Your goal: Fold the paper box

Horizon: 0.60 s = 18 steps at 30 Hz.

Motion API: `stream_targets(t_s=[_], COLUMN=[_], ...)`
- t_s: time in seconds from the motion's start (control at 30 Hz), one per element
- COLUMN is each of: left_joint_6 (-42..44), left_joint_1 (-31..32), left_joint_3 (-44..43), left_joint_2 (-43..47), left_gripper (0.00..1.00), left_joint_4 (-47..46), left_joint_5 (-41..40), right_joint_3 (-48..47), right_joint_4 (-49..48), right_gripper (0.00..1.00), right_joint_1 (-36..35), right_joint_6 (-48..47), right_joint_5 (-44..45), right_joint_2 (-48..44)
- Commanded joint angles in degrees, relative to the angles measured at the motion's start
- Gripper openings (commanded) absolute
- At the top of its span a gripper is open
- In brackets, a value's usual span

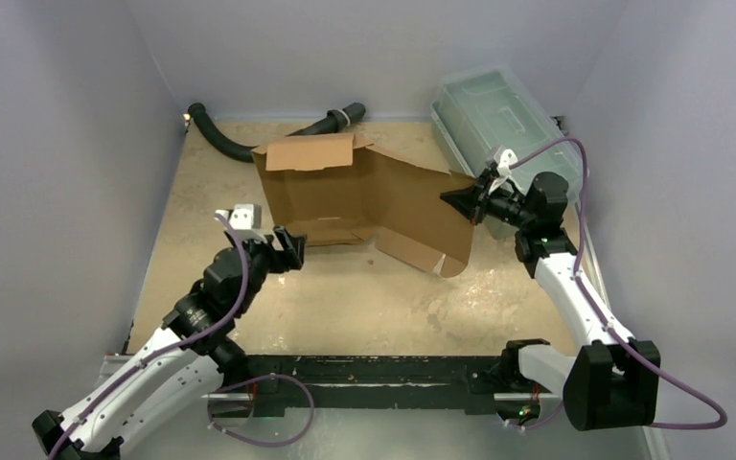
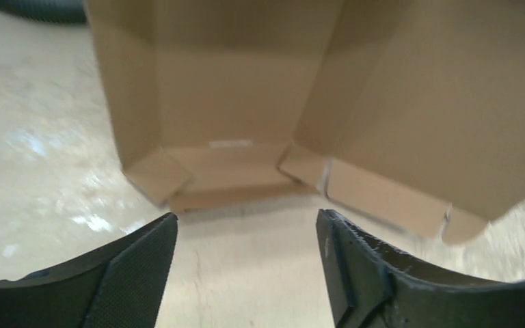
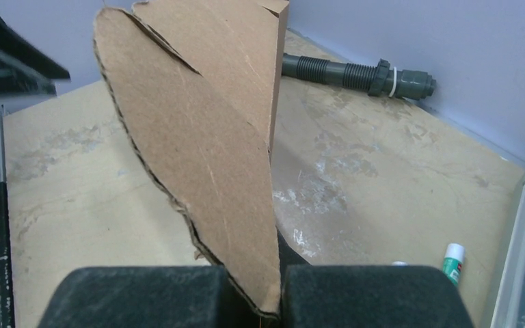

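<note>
The paper box [image 1: 364, 196] is a brown cardboard sheet, partly raised, with flaps standing up at the back and a panel lifted on the right. My right gripper [image 1: 462, 200] is shut on the right edge of that panel; in the right wrist view the cardboard [image 3: 198, 143] runs edge-on between the pads [image 3: 376, 295]. My left gripper [image 1: 290, 244] is open just in front of the box's near-left flaps, touching nothing. The left wrist view shows bare table between its fingertips [image 2: 147, 263] and the box's inside [image 2: 225, 102] ahead.
A clear greenish plastic bin [image 1: 498, 120] stands at the back right, close behind the right gripper. A black ribbed hose [image 1: 249, 144] lies along the back wall. A small glue stick [image 3: 453, 262] lies near the bin. Grey walls close in the table on three sides.
</note>
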<state>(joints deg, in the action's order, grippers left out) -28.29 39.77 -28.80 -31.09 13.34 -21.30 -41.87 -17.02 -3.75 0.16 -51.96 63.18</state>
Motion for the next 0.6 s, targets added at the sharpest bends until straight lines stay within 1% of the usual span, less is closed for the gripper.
stream_targets(t_s=[0.0,0.07,0.13,0.23,0.3,0.37,0.43,0.47,0.5,0.53,0.57], left_joint_6=[4.6,7.0,8.1,7.0,3.9,-1.2,-8.4,-10.7,-12.8,-13.9,-13.7], left_joint_1=[-0.4,-2.2,-6.4,-18.4,-26.9,-36.2,-44.5,-47.0,-48.8,-49.7,-49.8], left_joint_3=[-7.3,-8.5,-8.4,-5.9,-2.6,0.7,4.9,6.8,8.3,9.1,9.0], left_joint_2=[-2.8,-5.0,-6.2,-6.1,-7.2,-10.5,-13.9,-15.4,-16.9,-18.4,-19.5], left_gripper=[0.78,0.82,0.84,0.95,0.96,0.95,0.93,0.93,0.93,0.92,0.91], left_joint_4=[-4.0,-5.8,-8.4,-13.3,-18.2,-24.6,-35.0,-39.5,-44.4,-48.0,-49.4], left_joint_5=[-11.3,-9.2,-3.8,8.0,18.0,29.9,40.5,45.4,48.4,50.7,52.0], right_joint_3=[-2.7,-2.8,-3.0,-3.0,-3.1,-3.1,-3.1,-3.2,-3.2,-3.2,-3.2], right_joint_4=[0.8,0.9,1.1,1.1,1.0,1.0,1.0,1.0,1.0,1.0,1.0], right_gripper=[0.00,0.00,0.00,0.00,0.00,0.00,0.00,0.00,0.00,0.00,0.00], right_joint_1=[0.4,0.5,0.6,0.6,0.5,0.5,0.5,0.5,0.5,0.5,0.5], right_joint_6=[-2.7,-2.7,-2.7,-2.5,-2.2,-2.0,-1.8,-1.8,-1.7,-1.7,-1.7], right_joint_5=[-0.6,-0.7,-0.8,-0.9,-0.9,-0.9,-1.0,-1.0,-1.0,-1.1,-1.1], right_joint_2=[-2.0,-2.0,-2.1,-2.0,-1.8,-1.5,-1.2,-1.1,-1.2,-1.2,-1.2])
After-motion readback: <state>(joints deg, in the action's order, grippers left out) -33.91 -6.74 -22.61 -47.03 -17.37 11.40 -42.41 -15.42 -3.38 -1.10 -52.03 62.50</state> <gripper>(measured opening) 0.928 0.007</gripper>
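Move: The box's left wall stands roughly 15 cm ahead of the left gripper and 6 cm to its left, its middle some 5 cm lower. The folded top flap is about 18 cm ahead of the gripper, 4 cm to its right and 6 cm above it; the bottom flap lies about 14 cm ahead, 7 cm right and 17 cm below. From the right gripper, that left wall is around 43 cm left, 6 cm ahead and 11 cm lower. Swing the empty left gripper left and forward, about 15 cm in all, towards the outer side of the box's left wall. Arc over by rising some 5 cm early and sinking back to the starting height, turn the hand about 15 degrees counter-clockwise, roll its left side down late, and open the fingers nearly wide. Keep the right gripper still, pinching the box's right panel. ##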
